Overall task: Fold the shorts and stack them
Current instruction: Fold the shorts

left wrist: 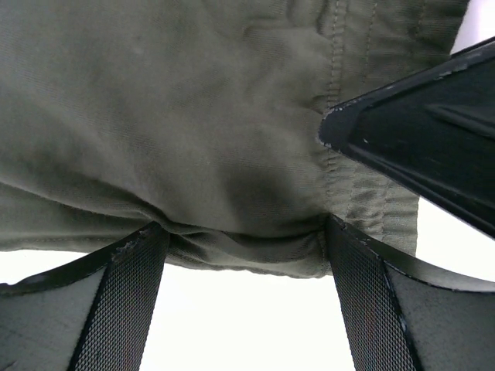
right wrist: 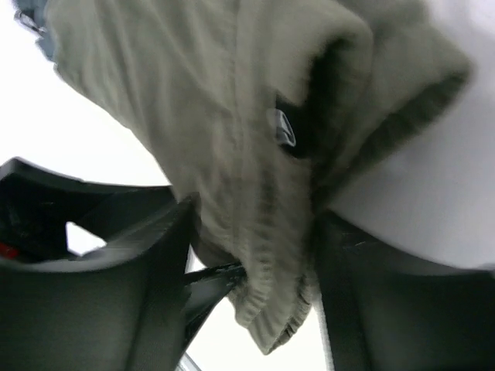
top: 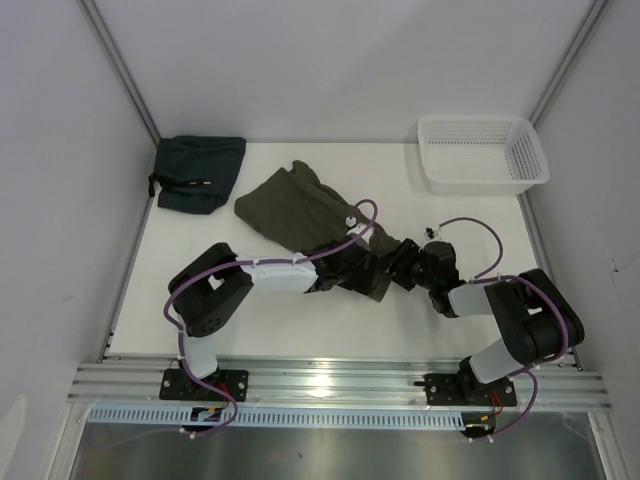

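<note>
The olive-green shorts [top: 300, 212] lie crumpled in the middle of the table, reaching from back left to the two grippers. My left gripper [top: 345, 268] stands open over their near end. In the left wrist view its fingertips [left wrist: 151, 243] touch the hem [left wrist: 247, 259], which spans the wide gap of the left gripper [left wrist: 244, 239]. My right gripper [top: 402, 262] meets the same end from the right. Its jaws [right wrist: 255, 232] press on both sides of a ribbed band of the shorts [right wrist: 232, 139]. One right finger [left wrist: 421, 143] shows in the left wrist view.
A dark blue-green folded garment [top: 198, 172] lies at the back left corner. A white mesh basket [top: 483, 152] stands at the back right. Grey walls close in the table on both sides, and an aluminium rail [top: 330, 378] runs along the near edge.
</note>
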You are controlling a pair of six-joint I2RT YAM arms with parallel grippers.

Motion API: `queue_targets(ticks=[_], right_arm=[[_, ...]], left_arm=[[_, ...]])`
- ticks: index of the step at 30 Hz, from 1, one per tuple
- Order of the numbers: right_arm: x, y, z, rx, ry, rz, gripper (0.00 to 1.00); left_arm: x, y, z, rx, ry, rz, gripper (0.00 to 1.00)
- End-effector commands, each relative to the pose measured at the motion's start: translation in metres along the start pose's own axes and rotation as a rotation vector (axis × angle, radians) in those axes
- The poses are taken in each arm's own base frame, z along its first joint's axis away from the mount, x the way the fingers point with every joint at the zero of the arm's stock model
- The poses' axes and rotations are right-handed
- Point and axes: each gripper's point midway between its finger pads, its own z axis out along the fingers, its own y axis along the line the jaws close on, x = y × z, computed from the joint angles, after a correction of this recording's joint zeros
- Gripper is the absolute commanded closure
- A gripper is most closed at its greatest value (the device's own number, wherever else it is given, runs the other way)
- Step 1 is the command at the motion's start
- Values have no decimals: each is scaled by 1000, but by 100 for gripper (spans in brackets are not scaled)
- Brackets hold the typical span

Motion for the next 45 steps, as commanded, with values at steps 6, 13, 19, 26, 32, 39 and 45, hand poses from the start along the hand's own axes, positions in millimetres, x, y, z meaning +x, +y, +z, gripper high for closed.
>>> queue_targets(ticks=[6, 13, 19, 26, 32, 39, 45], right_arm=[[11, -22, 2, 170, 86, 11, 88], [1, -12, -41, 321, 150, -92, 97], [-16, -22, -89, 501, 192, -90, 99], [-41, -31, -139, 741, 215, -116, 98], [-73, -14, -170, 826, 170, -125, 100], [-98, 4, -176, 830, 189, -143, 100], [-122, 24, -171, 833, 198, -199, 100]], left_arm=[[13, -24, -11, 132, 20, -99, 16], [-19, -24, -50, 168, -45, -142, 15], [-64, 8, -83, 188, -137, -210, 14], [-83, 66, -85, 41, -205, -288, 14], [-89, 85, -68, -39, -230, -311, 14], [-56, 98, -41, -91, -170, -308, 15], [-16, 98, -25, -96, -102, -335, 15]])
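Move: The right end of the shorts lies between the right hand's open fingers, some 2 cm to its left and 2 cm below. From that hand the main spread's middle is about 12 cm ahead and 17 cm left, and the white basket 25 cm ahead and 20 cm right. From the left hand, whose open fingertips sit on the shorts, the same right end is level ahead, about 3 cm right and 1 cm below, with the spread's middle 13 cm ahead and 11 cm left. The right hand dips a little and shuts on the right end of the shorts, then keeps that pinch as it pulls about 14 cm to the right and lifts about 13 cm, drawing slightly back while its fingers tip some 45 degrees farther down. The left hand, fingers staying open, first slips back about 2 cm on the cloth, then rises off and arcs left and forward, turning counter-clockwise, before sinking by the near edge of the shorts' left part, ending roughly 10 cm left, 5 cm forward and only slightly higher than it began. ##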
